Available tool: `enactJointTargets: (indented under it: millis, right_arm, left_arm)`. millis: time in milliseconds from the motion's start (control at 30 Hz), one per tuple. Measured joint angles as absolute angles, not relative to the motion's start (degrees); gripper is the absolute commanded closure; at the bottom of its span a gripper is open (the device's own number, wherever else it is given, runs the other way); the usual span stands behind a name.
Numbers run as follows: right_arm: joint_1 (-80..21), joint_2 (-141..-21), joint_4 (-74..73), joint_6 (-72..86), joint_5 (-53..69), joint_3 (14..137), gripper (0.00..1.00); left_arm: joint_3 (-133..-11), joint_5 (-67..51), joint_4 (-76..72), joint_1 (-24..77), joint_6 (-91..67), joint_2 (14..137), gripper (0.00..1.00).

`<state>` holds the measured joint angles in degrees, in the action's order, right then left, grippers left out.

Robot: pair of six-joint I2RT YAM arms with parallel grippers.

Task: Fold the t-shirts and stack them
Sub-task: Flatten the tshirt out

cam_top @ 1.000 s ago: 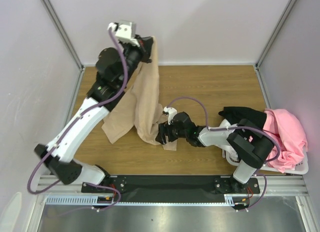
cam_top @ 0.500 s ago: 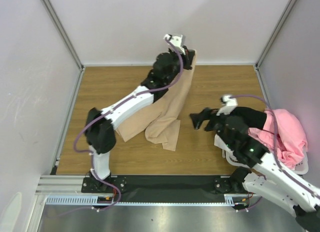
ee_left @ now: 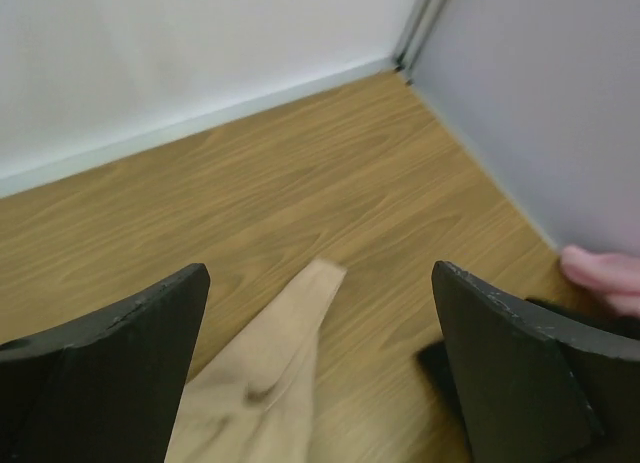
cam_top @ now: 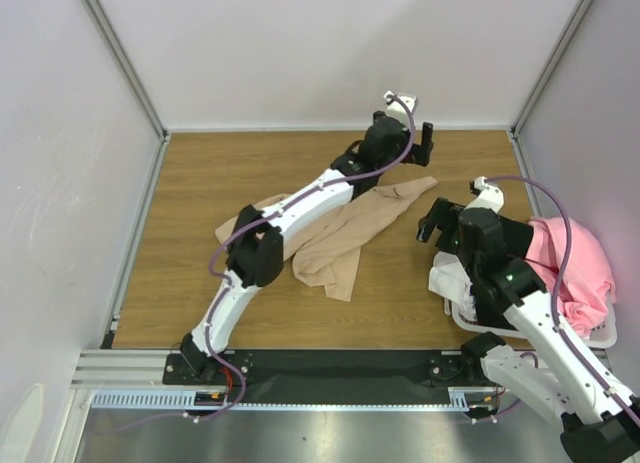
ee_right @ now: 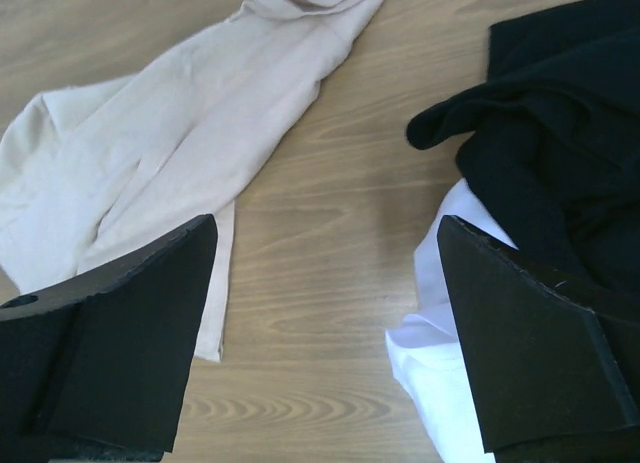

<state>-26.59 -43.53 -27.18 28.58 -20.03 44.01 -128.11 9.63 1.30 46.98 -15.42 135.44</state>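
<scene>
The tan t-shirt (cam_top: 345,233) lies loose and rumpled across the middle of the table, one tip reaching toward the back right. My left gripper (cam_top: 420,143) hangs open above that tip (ee_left: 265,383), holding nothing. My right gripper (cam_top: 436,223) is open over bare wood between the tan t-shirt (ee_right: 180,133) and a white t-shirt (ee_right: 450,353). A black t-shirt (ee_right: 550,133) lies over the white one. A pink t-shirt (cam_top: 575,263) is heaped at the right, with the black t-shirt (cam_top: 515,233) beside it.
A white laundry basket (cam_top: 603,335) holds the pile at the right edge. Grey walls and metal posts close in the back and sides. The left arm stretches diagonally across the table over the tan cloth.
The left arm swung right along the back wall carrying the tan t-shirt, then opened; the shirt dropped flat. The right gripper left the shirt's lower edge and drew back right.
</scene>
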Motion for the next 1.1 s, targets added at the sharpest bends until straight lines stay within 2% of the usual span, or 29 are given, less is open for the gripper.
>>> enactJointTargets:
  millis: [67, 133, 400, 533, 633, 800, 1000, 1100]
  right_arm:
    - [-26.0, -45.7, -27.6, 28.6, -18.4, 45.4, 0.02]
    - [-25.7, -47.7, -27.1, 28.4, -16.9, 46.8, 0.02]
    - [-25.4, -59.7, -20.8, 28.3, -10.0, 49.9, 0.02]
    - [-25.3, -65.0, -18.6, 28.5, -6.9, 50.1, 0.02]
    - [-25.3, -67.7, -17.4, 28.5, -5.3, 50.6, 0.02]
    - [-25.3, -71.3, -15.9, 28.5, -3.8, 51.5, 0.02]
    - [-25.3, -72.3, -15.8, 29.0, -3.6, 51.5, 0.02]
    - [-25.3, -72.3, -15.6, 29.5, -3.7, 51.4, 0.02]
  left_arm:
    - [-124.7, 10.4, 5.5, 46.2, -15.3, 131.2, 0.00]
    - [-116.2, 10.4, 9.3, 44.1, -16.3, 122.6, 0.00]
    - [-66.4, 13.2, 12.1, 20.9, -28.6, 73.9, 0.00]
    - [-46.4, 13.3, 15.3, 18.1, -35.4, 56.8, 0.02]
    - [-36.6, 12.6, 16.6, 16.1, -39.7, 52.0, 0.06]
    - [-25.8, 11.7, 17.2, 12.7, -44.9, 51.4, 0.12]
    - [-23.9, 11.2, 12.4, 12.6, -47.1, 54.5, 0.22]
    - [-23.9, 11.2, 10.0, 12.6, -47.2, 56.4, 0.24]
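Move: Off to the left hand's left and nearer the base lies the t-shirt's left end, about 45 cm left, 21 cm back and some 24 cm lower; the shirt's hanging flap is roughly 20 cm left and 28 cm back. From the right hand, the t-shirt's right part is about 16 cm ahead, 5 cm left and 20 cm below; the white cloth lies some 7 cm back and 6 cm right, the black cloth about 5 cm back and 17 cm right. Swinging across above the shirt, the open, empty left hand travels about 44 cm left, rising slightly, then draws back and sinks to its left end, turning counter-clockwise, tipping down some 40 degrees and narrowing its fingers a little. The right hand, still wide open, eases left, forward and down towards the shirt's right part, tipping slightly down. No contact can be made out. ##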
